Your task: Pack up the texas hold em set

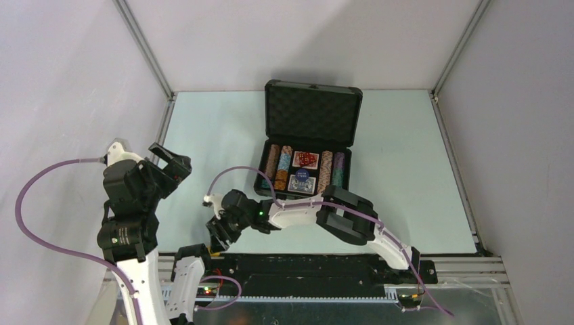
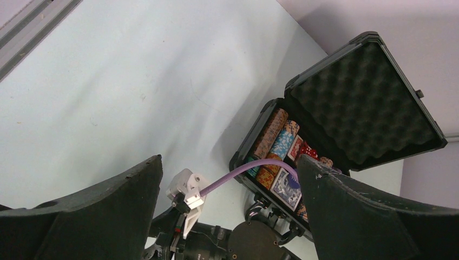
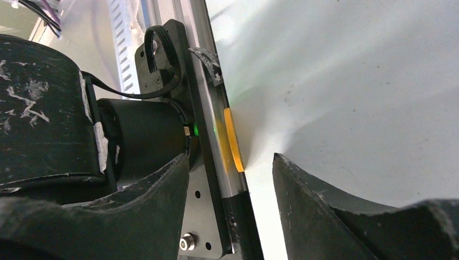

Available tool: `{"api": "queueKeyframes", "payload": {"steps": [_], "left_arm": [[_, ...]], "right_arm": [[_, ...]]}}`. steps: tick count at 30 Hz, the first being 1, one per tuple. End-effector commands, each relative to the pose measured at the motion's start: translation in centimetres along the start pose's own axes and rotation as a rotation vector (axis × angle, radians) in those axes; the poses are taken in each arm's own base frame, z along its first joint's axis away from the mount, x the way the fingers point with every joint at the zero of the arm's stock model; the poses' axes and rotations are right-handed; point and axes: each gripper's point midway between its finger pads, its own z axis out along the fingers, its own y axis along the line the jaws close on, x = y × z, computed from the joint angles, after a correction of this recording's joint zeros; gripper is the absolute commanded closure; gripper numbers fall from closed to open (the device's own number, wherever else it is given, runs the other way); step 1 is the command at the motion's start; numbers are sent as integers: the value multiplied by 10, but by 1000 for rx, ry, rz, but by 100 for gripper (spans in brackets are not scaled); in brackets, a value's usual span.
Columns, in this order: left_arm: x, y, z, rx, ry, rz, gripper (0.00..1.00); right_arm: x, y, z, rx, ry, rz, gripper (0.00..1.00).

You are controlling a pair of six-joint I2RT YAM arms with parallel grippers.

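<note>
The black case (image 1: 311, 112) stands open at mid-table, its foam-lined lid (image 2: 362, 97) upright. Its base holds rows of striped chips (image 1: 277, 169), a red deck with red dice (image 1: 306, 160) and a blue deck (image 1: 302, 184) with a blue button on it. My left gripper (image 1: 172, 162) hovers open and empty left of the case, which shows between its fingers (image 2: 108, 211). My right gripper (image 3: 230, 160) is low at the table's near edge, open. A thin yellow disc (image 3: 233, 138), seen edge-on, leans against the metal rail just ahead of its fingertips, touching neither.
The metal rail (image 3: 208, 108) and a black mounting bracket (image 3: 162, 59) run along the table's near edge beside my right gripper. My right arm's purple cable (image 2: 243, 170) arcs in front of the case. Grey walls enclose the table (image 1: 406, 169) on three sides.
</note>
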Motion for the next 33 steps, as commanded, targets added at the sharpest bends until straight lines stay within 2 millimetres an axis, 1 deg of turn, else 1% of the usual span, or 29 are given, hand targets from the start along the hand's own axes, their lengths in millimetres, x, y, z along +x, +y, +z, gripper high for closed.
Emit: {"api": "queueKeyframes", "payload": {"steps": [1,2,4,5,9,11,15,21,25,29,30,31,32,33], "left_arm": [[-3,-4,-1,24,-13,12,2],[-3,-4,0,23,-11,12,2],[-3,-4,0,22,-10,11,2],[-2,-4,0,20,-9,12,2],[-2,-4,0,22,-9,12,2],[-1,-3,0,21,-7,11,2],[1,-2,0,21,-4,10,2],[1,-3,1,23,-3,10,2],[1,-2,1,21,-3,12,2],[2,-1,2,17,-1,12,2],[3,-1,2,17,1,13,2],[3,-1,2,16,1,13,2],[2,-1,1,18,-1,13,2],[2,-1,1,18,-2,14,2]], "right_arm": [[-7,3,5,-16,-4,-26,38],[-5,2,5,-15,2,-25,38],[-2,2,6,-19,16,-27,43],[-1,3,7,-25,22,-30,47],[9,7,10,-38,52,-37,59],[13,9,11,-48,62,-38,63],[15,11,16,-58,68,-33,64],[11,10,20,-60,61,-26,69],[7,8,21,-48,41,-23,79],[-2,7,13,-36,-9,-24,89],[-4,6,8,-32,-19,-18,96],[-9,7,5,-36,-34,-20,99],[-14,8,-3,-36,-49,-18,100],[-13,7,-7,-34,-57,-16,100]]}}
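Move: Beyond and below the right hand's half-open tips, the yellow disc stands on edge along the table's near edge, against the metal rail: about 3 cm to the left, 2 cm back and 3 cm down. The left arm's foot is some 8 cm left and 7 cm back of this hand; the open case lies about 27 cm right and 26 cm ahead. From the idle left hand the disc lies roughly 13 cm back, 4 cm right and 30 cm down. Sinking about 2 cm while drawing back some 2 cm, the right hand brings its tips down either side of the upright yellow disc, turning barely 5 degrees counter-clockwise. The fingers close from a bit over half open to practically shut, pinching the disc's end nearest the hand; at the last the hand eases slightly forward. ##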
